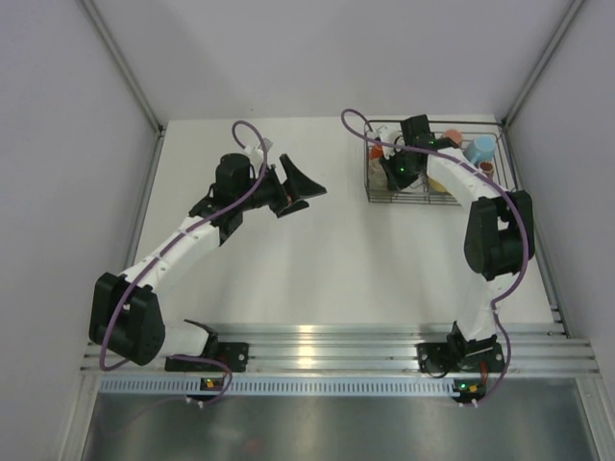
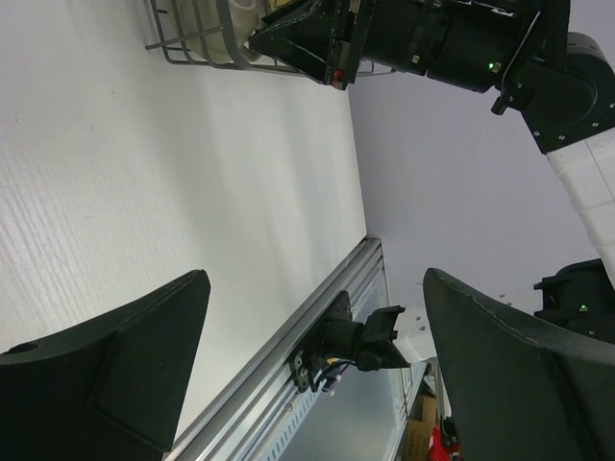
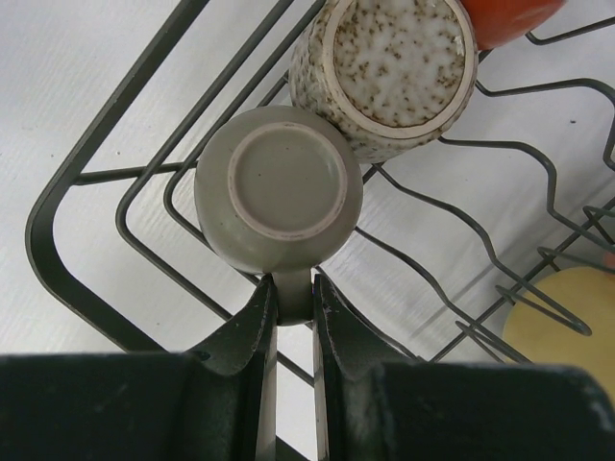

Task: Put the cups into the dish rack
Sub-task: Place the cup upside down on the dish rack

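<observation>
The black wire dish rack [image 1: 373, 182] stands at the table's back right. In the right wrist view a grey-olive cup [image 3: 279, 187] hangs bottom-up over the rack's corner wires [image 3: 77, 279], with my right gripper [image 3: 292, 283] shut on its handle. A speckled cup [image 3: 394, 67] lies against it, and beyond that an orange cup [image 3: 504, 14]. A yellow cup [image 3: 567, 317] shows at the right edge. From above, a pink cup [image 1: 452, 137] and a light blue cup [image 1: 480, 149] sit in the rack behind my right gripper [image 1: 402, 171]. My left gripper [image 1: 303, 195] hovers open and empty over mid-table.
In the left wrist view the wide fingers [image 2: 115, 375] frame the table's metal front rail [image 2: 288, 375] and the right arm's base mount [image 2: 360, 341]. The right arm [image 2: 452, 43] reaches over the rack [image 2: 192, 43] at the top. Grey walls enclose the table.
</observation>
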### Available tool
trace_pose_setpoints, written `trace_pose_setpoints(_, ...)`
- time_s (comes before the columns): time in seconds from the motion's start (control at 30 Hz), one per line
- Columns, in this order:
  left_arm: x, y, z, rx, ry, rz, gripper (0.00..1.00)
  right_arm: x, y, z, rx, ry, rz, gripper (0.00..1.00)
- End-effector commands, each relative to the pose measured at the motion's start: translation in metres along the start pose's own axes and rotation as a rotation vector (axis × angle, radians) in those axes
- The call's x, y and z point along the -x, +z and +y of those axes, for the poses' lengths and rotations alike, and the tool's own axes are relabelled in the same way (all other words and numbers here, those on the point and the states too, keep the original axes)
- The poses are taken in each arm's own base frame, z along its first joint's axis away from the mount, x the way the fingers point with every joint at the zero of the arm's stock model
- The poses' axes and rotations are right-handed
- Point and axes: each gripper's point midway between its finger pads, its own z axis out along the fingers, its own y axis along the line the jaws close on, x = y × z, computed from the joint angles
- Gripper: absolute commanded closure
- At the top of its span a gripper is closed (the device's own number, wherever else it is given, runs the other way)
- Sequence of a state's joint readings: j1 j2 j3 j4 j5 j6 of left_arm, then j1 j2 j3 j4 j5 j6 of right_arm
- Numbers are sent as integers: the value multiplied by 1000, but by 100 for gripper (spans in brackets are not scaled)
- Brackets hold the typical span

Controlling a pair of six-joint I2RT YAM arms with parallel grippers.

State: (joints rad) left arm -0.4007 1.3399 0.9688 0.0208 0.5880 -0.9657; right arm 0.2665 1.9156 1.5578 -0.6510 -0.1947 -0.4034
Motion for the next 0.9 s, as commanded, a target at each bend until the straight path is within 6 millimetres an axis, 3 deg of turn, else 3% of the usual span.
trace_pose_setpoints(0.0,5,-7,-17,-33,49,-19,2,22,17,-8,-56,-81,-73,100)
trace_pose_setpoints(0.4,4,-11,-17,-29,50,-26,2,-1,36,-2,-90,-107,7,100)
trace_pose_setpoints(0.63,2,-13,-18,-32,52,-26,2,-19,37,-13,-163,-106,101,99)
trace_pose_setpoints(0.8,0,-14,-17,-30,50,-24,2,-22,32,-17,-198,-91,115,68)
trace_pose_setpoints(0.87,0,-14,-16,-29,49,-26,2,-20,27,-18,-210,-92,112,62)
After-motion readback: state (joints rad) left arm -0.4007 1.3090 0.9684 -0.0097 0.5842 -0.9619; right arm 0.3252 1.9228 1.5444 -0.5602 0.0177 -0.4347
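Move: The grey cup, already upside down in the rack's near left corner, is still pinched by its handle in the right hand, its middle about 3 cm ahead, 3 cm left and 1 cm below. The speckled cup stands 8 cm ahead and 3 cm left of the hand, the red cup 12 cm ahead and 2 cm left; the yellow cup is some 12 cm right and 3 cm ahead. From the idle left hand the grey cup lies roughly 14 cm ahead, 17 cm right and 15 cm lower. The grey cup's handle stays pinched while the right hand eases about 1 cm forward and leans, its fingertips swinging forward and right by some 10 degrees in all; then the fingers part to roughly a third open and let go of the handle. As they open, the hand slips another centimetre forward and a little right at the same height, the handle ending close by one fingertip. ##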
